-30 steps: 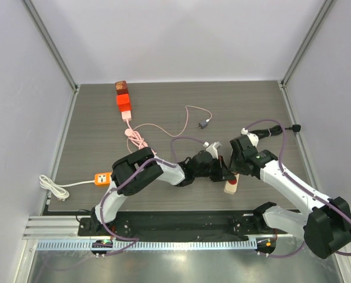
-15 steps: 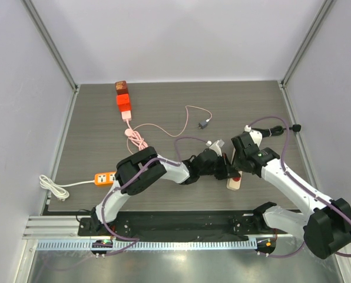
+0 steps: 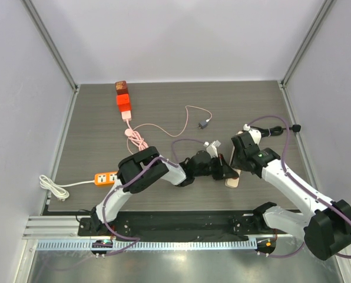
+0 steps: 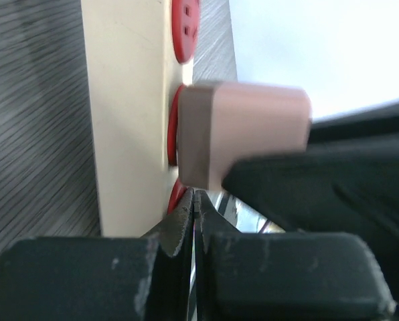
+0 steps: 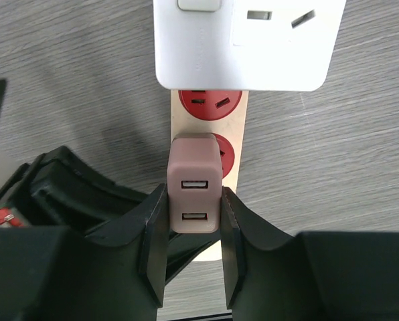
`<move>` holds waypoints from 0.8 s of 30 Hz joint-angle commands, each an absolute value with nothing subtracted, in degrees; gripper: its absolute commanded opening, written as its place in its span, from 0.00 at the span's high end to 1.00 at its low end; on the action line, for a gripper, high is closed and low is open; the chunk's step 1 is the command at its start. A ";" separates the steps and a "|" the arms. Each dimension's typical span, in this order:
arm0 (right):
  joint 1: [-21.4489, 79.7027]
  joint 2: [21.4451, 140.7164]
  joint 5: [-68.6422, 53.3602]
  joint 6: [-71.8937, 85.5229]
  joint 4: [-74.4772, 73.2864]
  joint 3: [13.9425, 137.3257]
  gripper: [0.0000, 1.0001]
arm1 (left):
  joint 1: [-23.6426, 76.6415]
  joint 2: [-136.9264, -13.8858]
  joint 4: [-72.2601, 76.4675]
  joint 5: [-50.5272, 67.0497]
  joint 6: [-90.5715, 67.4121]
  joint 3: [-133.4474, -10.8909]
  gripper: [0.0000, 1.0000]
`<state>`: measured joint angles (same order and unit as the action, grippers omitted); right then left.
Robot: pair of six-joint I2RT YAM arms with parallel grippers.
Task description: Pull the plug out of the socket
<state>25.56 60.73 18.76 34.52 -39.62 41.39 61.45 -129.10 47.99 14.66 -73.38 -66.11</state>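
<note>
A pink two-port plug (image 5: 195, 194) sits in the middle red socket of a cream strip (image 5: 233, 175); its base rests against the socket face (image 4: 172, 134). My right gripper (image 5: 194, 207) is shut on the plug, one finger on each side. The left gripper (image 4: 195, 198) is shut with nothing in it, its tips pressed to the strip (image 4: 126, 120) just beside the plug (image 4: 240, 134). In the top view both grippers meet over the strip (image 3: 232, 180) at centre right, the left (image 3: 226, 172) from the left and the right (image 3: 236, 166) from above.
A white socket block (image 5: 246, 40) lies over the strip's far end. An orange power strip (image 3: 105, 177) with a white cable (image 3: 53, 187) lies at the left. A red block stack (image 3: 123, 100) with a pink cable (image 3: 137, 137) stands at the back, a grey connector (image 3: 205, 124) nearby.
The right gripper has stayed shut on the plug. Both arms and the strip have shifted slightly towards the back right.
</note>
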 commanded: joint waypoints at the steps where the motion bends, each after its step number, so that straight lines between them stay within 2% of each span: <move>1: 26.01 57.92 20.39 31.73 -36.12 42.80 0.99 | 58.54 -131.32 38.56 12.12 -63.91 -59.86 1.00; 2: 26.02 57.57 20.39 31.99 -36.04 42.72 0.99 | 58.62 -128.52 39.28 12.39 -62.68 -59.42 0.98; 4: 26.02 57.22 20.04 32.17 -36.21 43.06 0.99 | 58.71 -125.70 41.38 12.66 -58.98 -57.14 0.80; 5: 26.02 57.39 19.95 32.17 -36.47 43.68 0.99 | 58.71 -124.47 42.18 12.40 -58.19 -56.35 0.70; 6: 25.93 57.48 19.69 32.17 -36.91 43.94 0.99 | 58.62 -122.28 42.88 12.57 -57.31 -55.73 0.51; 9: 26.02 57.48 17.76 32.52 -37.18 44.03 0.99 | 58.62 -120.07 41.85 12.31 -54.15 -54.84 0.34; 13: 26.02 56.52 16.26 33.05 -37.53 43.77 0.99 | 58.01 -120.14 40.96 11.77 -53.96 -54.40 0.30; 17: 26.02 55.02 14.95 33.84 -37.79 43.68 0.99 | 57.74 -123.13 39.11 14.92 -55.45 -56.77 0.30; 24: 25.93 55.11 13.80 34.72 -37.18 43.07 0.99 | 57.39 -130.95 58.24 25.21 -64.85 -58.53 0.32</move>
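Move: The closed left fingertips are at the socket strip's near part, with its middle about 4 cm ahead and 1 cm left. The plug stands roughly 3 cm ahead and 2 cm above them; the white adapter is some 11 cm ahead, 3 cm right and 1 cm higher. The grey plug lies 20 cm ahead, 14 cm left, 4 cm lower. The right hand already holds the plug, centred about 1 cm below its hand point. Left hand opens wide, backs about 5 cm left from the socket, returns 2 cm; right keeps the plug. ##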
